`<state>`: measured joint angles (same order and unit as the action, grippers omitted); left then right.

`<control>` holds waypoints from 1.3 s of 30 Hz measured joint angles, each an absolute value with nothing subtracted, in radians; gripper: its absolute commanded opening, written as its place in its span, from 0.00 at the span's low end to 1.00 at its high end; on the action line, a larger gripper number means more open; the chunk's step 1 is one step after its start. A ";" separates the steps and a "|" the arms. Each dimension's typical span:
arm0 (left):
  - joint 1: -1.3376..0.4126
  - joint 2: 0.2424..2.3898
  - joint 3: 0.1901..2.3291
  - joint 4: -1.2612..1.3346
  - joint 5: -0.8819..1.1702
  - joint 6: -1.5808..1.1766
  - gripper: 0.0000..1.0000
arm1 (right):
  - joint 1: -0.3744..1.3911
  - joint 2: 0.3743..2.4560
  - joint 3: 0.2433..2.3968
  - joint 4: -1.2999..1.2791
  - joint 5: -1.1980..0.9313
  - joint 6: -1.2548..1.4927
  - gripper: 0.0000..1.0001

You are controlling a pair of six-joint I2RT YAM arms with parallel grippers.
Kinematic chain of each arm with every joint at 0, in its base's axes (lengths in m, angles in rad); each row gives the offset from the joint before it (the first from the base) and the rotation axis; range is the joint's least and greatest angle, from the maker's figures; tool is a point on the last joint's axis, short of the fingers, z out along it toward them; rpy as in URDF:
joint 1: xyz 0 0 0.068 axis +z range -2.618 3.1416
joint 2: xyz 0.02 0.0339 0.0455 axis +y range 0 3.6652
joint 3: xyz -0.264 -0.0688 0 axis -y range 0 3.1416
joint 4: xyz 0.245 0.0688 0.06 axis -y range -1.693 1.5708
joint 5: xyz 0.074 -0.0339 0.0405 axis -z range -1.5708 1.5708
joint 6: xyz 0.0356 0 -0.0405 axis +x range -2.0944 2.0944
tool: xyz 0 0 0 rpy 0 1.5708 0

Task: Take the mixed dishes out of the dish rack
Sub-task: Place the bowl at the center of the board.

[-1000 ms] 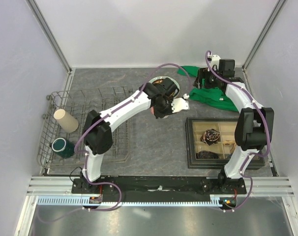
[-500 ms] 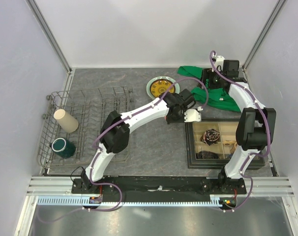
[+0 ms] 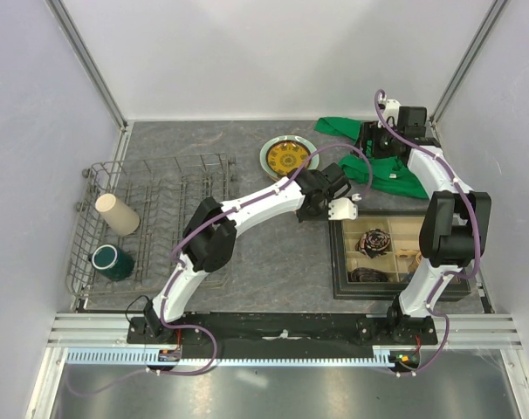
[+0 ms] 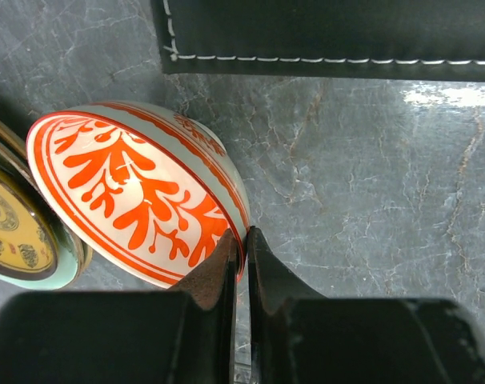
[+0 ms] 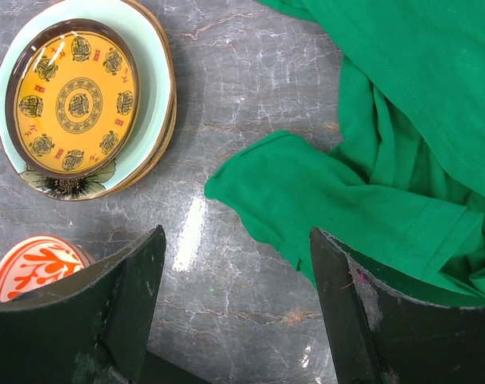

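Observation:
My left gripper is shut on the rim of the red-and-white patterned bowl, held tilted low over the tabletop. The bowl is between the stacked plates and the black tray, and also shows in the right wrist view. In the top view the left gripper hides the bowl. The yellow-gold plate lies on the pale green plate. The beige cup and dark green mug sit in the grey wire dish rack. My right gripper is open and empty over the green cloth beside the plates.
A black compartmented tray holding small items lies at the right, its stitched edge just ahead of the bowl. A green cloth is bunched at the back right under the right arm. Frame rails run along the table's edges.
My left arm has moved a little right and down with the bowl, nearer the black tray, uncovering the plates. The right arm has barely moved.

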<state>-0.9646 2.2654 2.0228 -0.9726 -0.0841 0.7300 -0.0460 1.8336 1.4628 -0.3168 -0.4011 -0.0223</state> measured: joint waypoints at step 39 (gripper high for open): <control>-0.984 2.264 1.977 -0.928 -0.130 0.730 0.40 | -0.071 1.856 1.463 -0.325 -0.437 -0.015 0.80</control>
<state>-0.9844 2.2639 1.9770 -0.9283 -0.1295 0.7300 -0.0708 1.8561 1.4628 -0.3248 -0.4370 -0.0147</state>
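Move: The left hand still pinches the bowl's near-left rim, so the bowl's middle lies about 5 cm ahead and 2 cm to the right, some 3 cm below the fingertips. The stacked plates are around 16 cm ahead and 4 cm left. The middle of the sorting tray sits about 25 cm right and 9 cm back, and the green cloth is roughly 16 cm ahead and 20 cm right. For the idle right hand, the bowl is some 15 cm left, 12 cm back and 11 cm lower. The left hand stays almost in place over the counter between the plates and the tray, with the fingers still pointing down and only a degree or two of turn, and eases the pinched bowl down by about 1 cm. After that it holds its height and parts its fingers from nearly shut to about a third open, letting go of the rim while the tips stay astride it, without drawing away yet. ##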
